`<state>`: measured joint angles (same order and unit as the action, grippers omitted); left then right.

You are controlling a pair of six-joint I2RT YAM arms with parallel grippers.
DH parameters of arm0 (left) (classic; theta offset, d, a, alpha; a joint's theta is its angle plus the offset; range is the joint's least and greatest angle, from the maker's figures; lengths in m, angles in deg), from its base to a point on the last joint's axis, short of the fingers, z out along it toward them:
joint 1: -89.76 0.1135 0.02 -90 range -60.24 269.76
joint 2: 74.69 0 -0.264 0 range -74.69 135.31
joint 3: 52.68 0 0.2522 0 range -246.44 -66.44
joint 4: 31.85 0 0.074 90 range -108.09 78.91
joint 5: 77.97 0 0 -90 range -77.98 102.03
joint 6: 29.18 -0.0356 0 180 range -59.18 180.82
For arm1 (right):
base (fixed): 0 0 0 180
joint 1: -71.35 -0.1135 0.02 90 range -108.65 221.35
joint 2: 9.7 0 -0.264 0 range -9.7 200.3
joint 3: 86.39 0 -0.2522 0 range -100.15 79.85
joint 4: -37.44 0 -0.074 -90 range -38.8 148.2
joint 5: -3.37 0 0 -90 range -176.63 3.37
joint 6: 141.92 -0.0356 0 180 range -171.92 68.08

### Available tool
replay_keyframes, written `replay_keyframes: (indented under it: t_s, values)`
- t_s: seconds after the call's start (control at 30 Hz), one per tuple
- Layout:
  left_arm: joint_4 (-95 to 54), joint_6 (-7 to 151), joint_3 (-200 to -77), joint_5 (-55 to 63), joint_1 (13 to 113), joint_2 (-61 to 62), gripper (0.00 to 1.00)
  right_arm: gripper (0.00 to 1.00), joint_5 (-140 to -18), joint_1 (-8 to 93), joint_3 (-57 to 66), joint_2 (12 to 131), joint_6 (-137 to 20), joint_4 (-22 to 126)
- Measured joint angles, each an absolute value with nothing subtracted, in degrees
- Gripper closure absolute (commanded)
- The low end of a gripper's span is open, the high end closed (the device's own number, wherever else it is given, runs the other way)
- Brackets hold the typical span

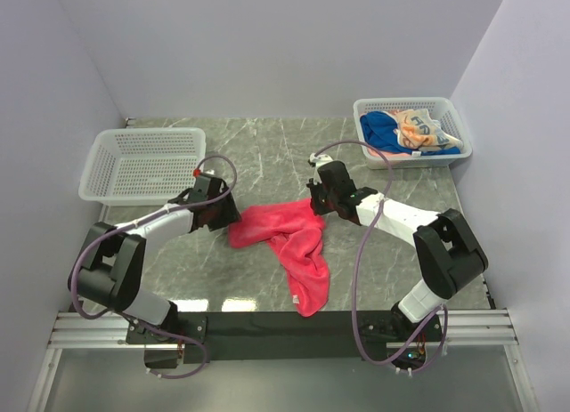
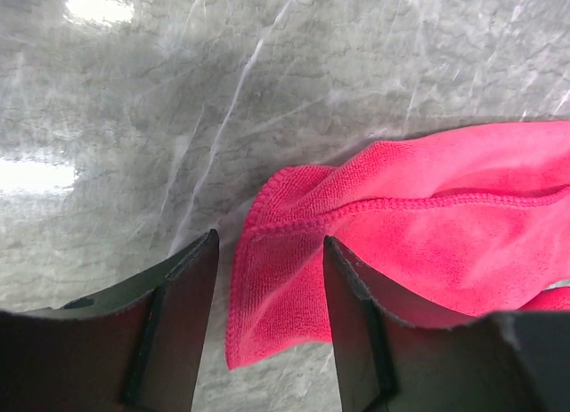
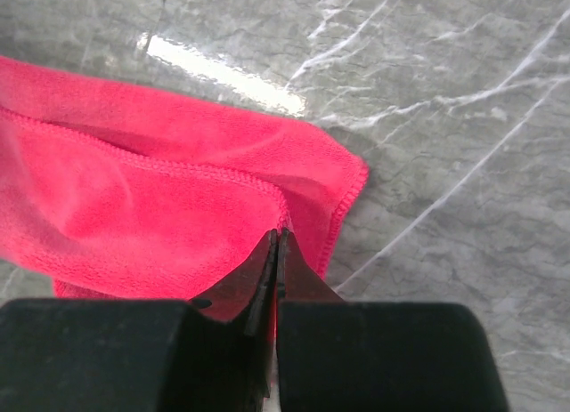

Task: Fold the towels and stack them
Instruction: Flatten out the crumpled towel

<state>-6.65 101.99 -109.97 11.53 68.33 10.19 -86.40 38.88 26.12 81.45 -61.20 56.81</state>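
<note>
A pink-red towel (image 1: 289, 238) lies crumpled in the middle of the table, with a tail trailing toward the near edge. My left gripper (image 1: 228, 216) is at its left end, jaws apart. In the left wrist view a corner of the towel (image 2: 276, 296) lies flat on the table between the two fingers (image 2: 183, 327), and neither finger presses it. My right gripper (image 1: 318, 204) is at the towel's far right corner. There its fingertips (image 3: 277, 243) are pinched together on the stitched hem of the towel (image 3: 134, 198). A deep blue towel (image 1: 381, 127) and a printed orange towel (image 1: 419, 127) sit in the right basket.
An empty white mesh basket (image 1: 142, 165) stands at the back left. Another white mesh basket (image 1: 456, 154) holding the other towels is at the back right. Grey marble tabletop (image 1: 267, 145) shows between them. Walls close in on both sides.
</note>
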Motion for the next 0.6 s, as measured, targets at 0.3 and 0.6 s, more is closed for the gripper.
replay_keyframes:
  t_s: [0.3,0.6]
  values:
    - [-8.6,102.4,-109.9,9.6,68.6,11.7,0.64,1.00,-85.0,38.9,26.2,81.5,-61.5,56.3]
    - [-8.7,102.0,-109.9,9.1,68.7,11.7,0.85,1.00,-84.7,38.9,26.3,81.5,-61.5,56.3]
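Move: The towel's left end lies between the half-open left fingertips, about 1 cm below them and some 1 cm to their right. From the left hand, the empty basket is about 20 cm to the left and 16 cm farther out, and the towel's tagged near end is roughly 17 cm to the right and 24 cm back. From the right hand, which already holds the towel's other end, that left end lies about 19 cm left, 2 cm back and 5 cm lower. The left hand settles onto the towel's left end, sinking about half a centimetre and edging a little under 1 cm to its right, its slanted fingers still pointing forward and down; it then stays there while the fingers close from just over half open to nearly shut, pinching the seamed edge between their tips. The right hand all but stays in place, drifting about half a centimetre left, and keeps its shut fingers on the towel's raised right end. ##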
